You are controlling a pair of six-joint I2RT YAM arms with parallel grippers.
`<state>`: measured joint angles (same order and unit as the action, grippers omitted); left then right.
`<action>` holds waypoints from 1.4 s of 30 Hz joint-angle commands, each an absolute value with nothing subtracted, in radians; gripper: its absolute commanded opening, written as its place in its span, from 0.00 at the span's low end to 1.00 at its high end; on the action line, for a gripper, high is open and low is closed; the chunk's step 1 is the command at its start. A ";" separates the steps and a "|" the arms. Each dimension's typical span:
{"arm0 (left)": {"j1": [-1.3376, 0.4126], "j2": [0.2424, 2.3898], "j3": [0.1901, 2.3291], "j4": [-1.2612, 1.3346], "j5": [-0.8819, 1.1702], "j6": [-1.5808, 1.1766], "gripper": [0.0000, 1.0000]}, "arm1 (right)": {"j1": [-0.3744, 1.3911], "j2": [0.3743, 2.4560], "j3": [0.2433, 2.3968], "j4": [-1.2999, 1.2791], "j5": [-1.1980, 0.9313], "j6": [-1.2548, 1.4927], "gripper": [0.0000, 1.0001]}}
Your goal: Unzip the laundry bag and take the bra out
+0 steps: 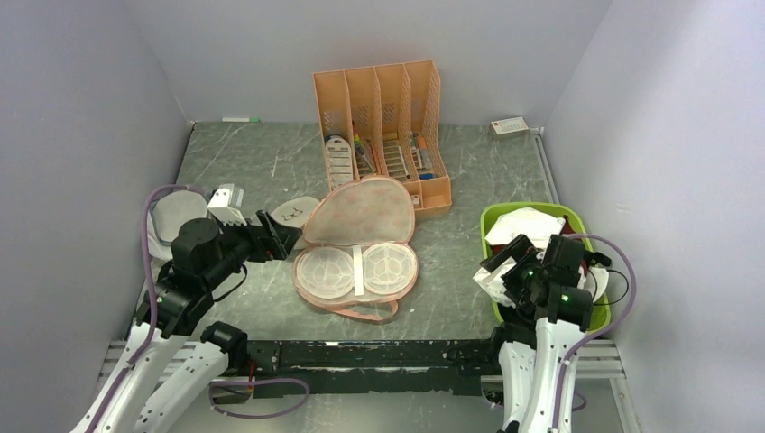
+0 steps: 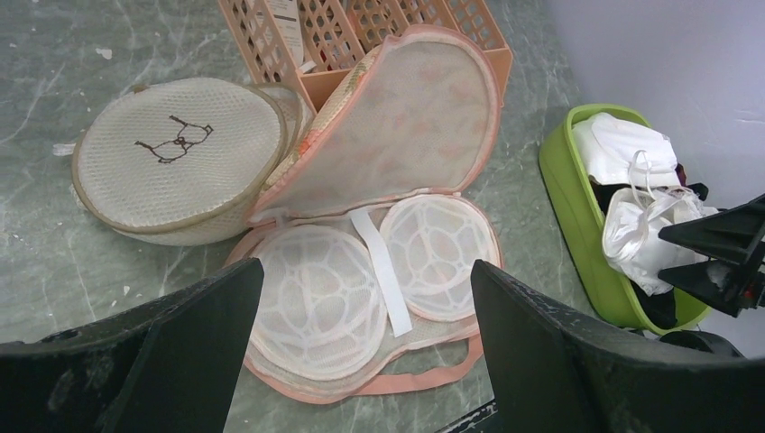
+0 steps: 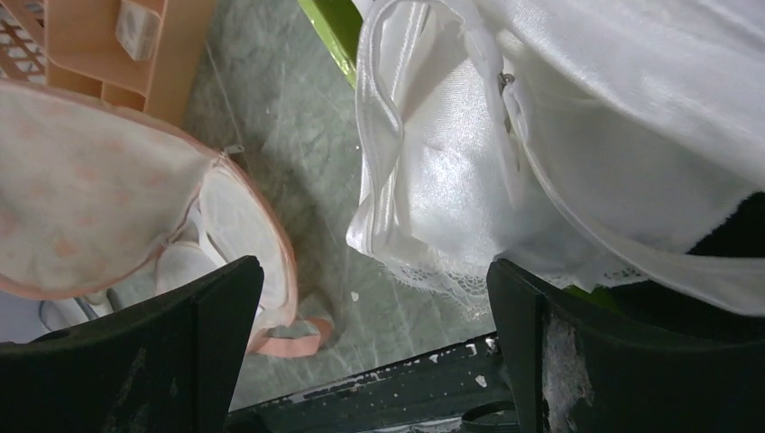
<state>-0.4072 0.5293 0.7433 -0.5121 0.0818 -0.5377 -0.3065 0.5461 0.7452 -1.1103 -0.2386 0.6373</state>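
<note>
The laundry bag lies unzipped mid-table, its peach lid flipped up against the orange rack. Two pale mesh cups and a white strap show inside. A white satin bra with a lace edge lies in the green basket, drooping over its left rim. My right gripper hangs open just above that rim with nothing between its fingers. To the left of the bag my left gripper points at it, open and empty.
A round beige pouch with a glasses drawing leans beside the bag's lid. The orange file rack stands behind. Other white and dark garments fill the basket. The bag's pink loop strap trails toward the near edge.
</note>
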 commanded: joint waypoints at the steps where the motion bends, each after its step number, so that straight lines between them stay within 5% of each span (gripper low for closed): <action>1: -0.400 0.517 0.736 -0.492 0.109 -0.516 0.97 | -0.298 0.558 0.688 -1.020 -0.309 0.643 0.97; 16: -0.400 0.511 0.756 -0.525 0.108 -0.534 0.97 | -0.296 0.715 0.468 -0.543 0.191 0.896 0.98; 20: -0.400 0.516 0.761 -0.531 0.118 -0.539 0.97 | -0.296 0.785 0.509 -0.604 0.150 0.892 1.00; 32: -0.400 0.559 0.773 -0.526 0.116 -0.533 0.97 | -0.296 0.572 0.757 -0.996 0.205 0.864 1.00; 42: -0.400 0.571 0.784 -0.527 0.106 -0.544 0.97 | -0.292 0.591 0.931 -0.962 -0.001 0.731 1.00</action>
<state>-0.4072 0.5713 0.7437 -0.5262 0.0845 -0.5320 -0.3000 0.5808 0.8795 -1.0119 0.1425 0.8375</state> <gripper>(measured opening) 0.972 0.996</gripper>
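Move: The right hand, open, is over the left side of the green basket. The white bra draped across that rim has its middle some 2 cm ahead, 4 cm to its right and 7 cm below. A folded white cloth in the basket lies about 9 cm ahead and 7 cm right, and the open laundry bag some 34 cm left and 5 cm ahead. From the left hand, the bra is roughly 50 cm right and 5 cm back. Down towards the basket and its white clothes goes the open right hand, dropping about 8 cm while swinging some 7 cm right and 5 cm forward, its wrist turning around 20 degrees clockwise. It then climbs roughly 13 cm, drawing back a little, and ends clear above the bra with its fingers still wide open. ##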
